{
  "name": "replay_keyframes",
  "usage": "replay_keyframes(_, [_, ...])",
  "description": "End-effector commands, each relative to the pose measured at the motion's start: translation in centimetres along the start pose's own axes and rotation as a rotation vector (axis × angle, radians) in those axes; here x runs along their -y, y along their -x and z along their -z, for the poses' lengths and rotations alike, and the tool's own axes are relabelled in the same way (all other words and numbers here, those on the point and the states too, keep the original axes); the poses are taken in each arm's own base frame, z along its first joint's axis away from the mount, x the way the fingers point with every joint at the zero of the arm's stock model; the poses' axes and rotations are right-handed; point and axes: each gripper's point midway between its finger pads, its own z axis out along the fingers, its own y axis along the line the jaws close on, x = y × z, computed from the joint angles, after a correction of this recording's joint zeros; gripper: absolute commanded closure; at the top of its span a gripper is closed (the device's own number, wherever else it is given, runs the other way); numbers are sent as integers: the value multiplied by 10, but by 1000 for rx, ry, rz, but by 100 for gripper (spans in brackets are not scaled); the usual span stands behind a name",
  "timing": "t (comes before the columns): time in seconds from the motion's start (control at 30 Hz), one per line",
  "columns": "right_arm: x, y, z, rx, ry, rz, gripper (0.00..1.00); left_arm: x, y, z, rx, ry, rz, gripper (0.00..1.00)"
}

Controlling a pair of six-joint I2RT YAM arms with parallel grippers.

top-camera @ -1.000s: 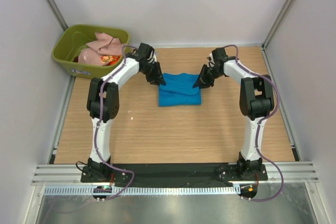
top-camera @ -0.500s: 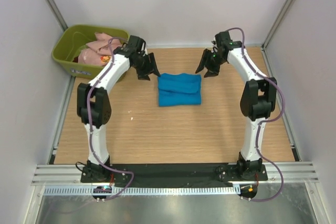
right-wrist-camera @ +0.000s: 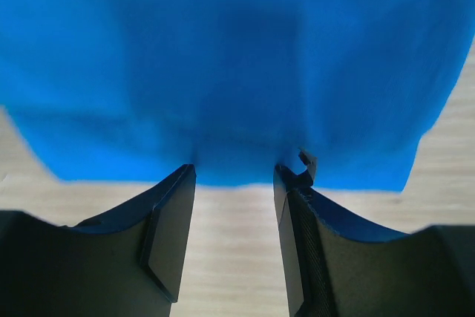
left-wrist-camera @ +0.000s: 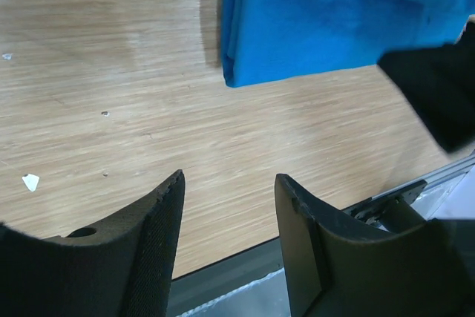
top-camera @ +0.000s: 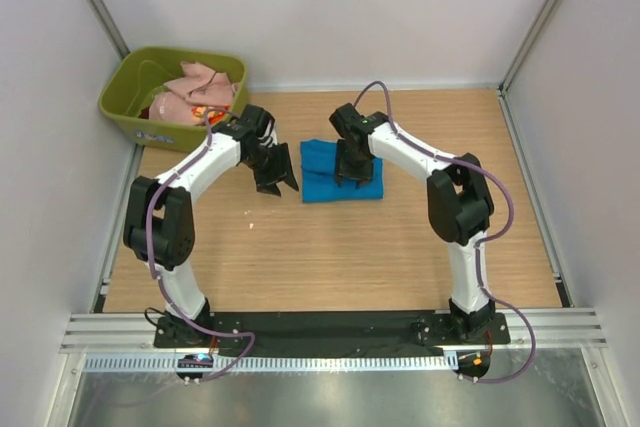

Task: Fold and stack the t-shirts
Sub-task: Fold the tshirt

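Observation:
A bright blue t-shirt (top-camera: 327,179) lies folded in a rectangle at the middle of the wooden table. My right gripper (top-camera: 352,175) hovers over it, open; in the right wrist view its tips (right-wrist-camera: 234,172) sit at the edge of the blue cloth (right-wrist-camera: 237,57) with nothing between them. My left gripper (top-camera: 279,185) is just left of the shirt, open and empty (left-wrist-camera: 231,180), with the shirt's corner (left-wrist-camera: 326,20) ahead of it. A pale pink t-shirt (top-camera: 196,83) and a red-orange patterned one (top-camera: 207,113) lie crumpled in the tub.
The olive-green plastic tub (top-camera: 122,107) stands at the table's far left corner, against the wall. White walls close in the left, back and right sides. A metal rail (top-camera: 330,347) runs along the near edge. Small white specks (left-wrist-camera: 30,181) lie on the wood.
Both grippers have opened and let go of the blue shirt's far corners. The left one pulled back, then moved beside the shirt's left edge. The right one swung left over the shirt.

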Motion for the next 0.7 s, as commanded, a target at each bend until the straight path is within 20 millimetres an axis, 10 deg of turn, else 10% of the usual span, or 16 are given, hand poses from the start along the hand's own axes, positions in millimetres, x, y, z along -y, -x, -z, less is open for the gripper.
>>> replay_keyframes(0.0, [10,38,-11,121,-70,-49,47,21,5,19,58,-76,-50,47])
replay_keyframes(0.67, [6,149,-43,294,-55,7,46,26,0,19,27,-116,-81,47])
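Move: The blue t-shirt, folded into a rough square, lies under the right hand: its middle is about 4 cm ahead, 2 cm left and 4 cm below, with the near edge some 5 cm back of the fingers. The green bin stands roughly 40 cm left and 24 cm ahead of that hand, slightly above its level. From the left hand, the shirt's middle is about 4 cm ahead, 13 cm right and 7 cm below. Half-open fingertips come down onto the folded t-shirt and push it along: the right hand sinks nearly 4 cm while already edging forward, then sweeps about 12 cm forward in all over the shirt towards its far edge, rising a little again. It drifts slightly right, the fingers tilt some 10 degrees towards pointing forward, and their gap doesn't change. ##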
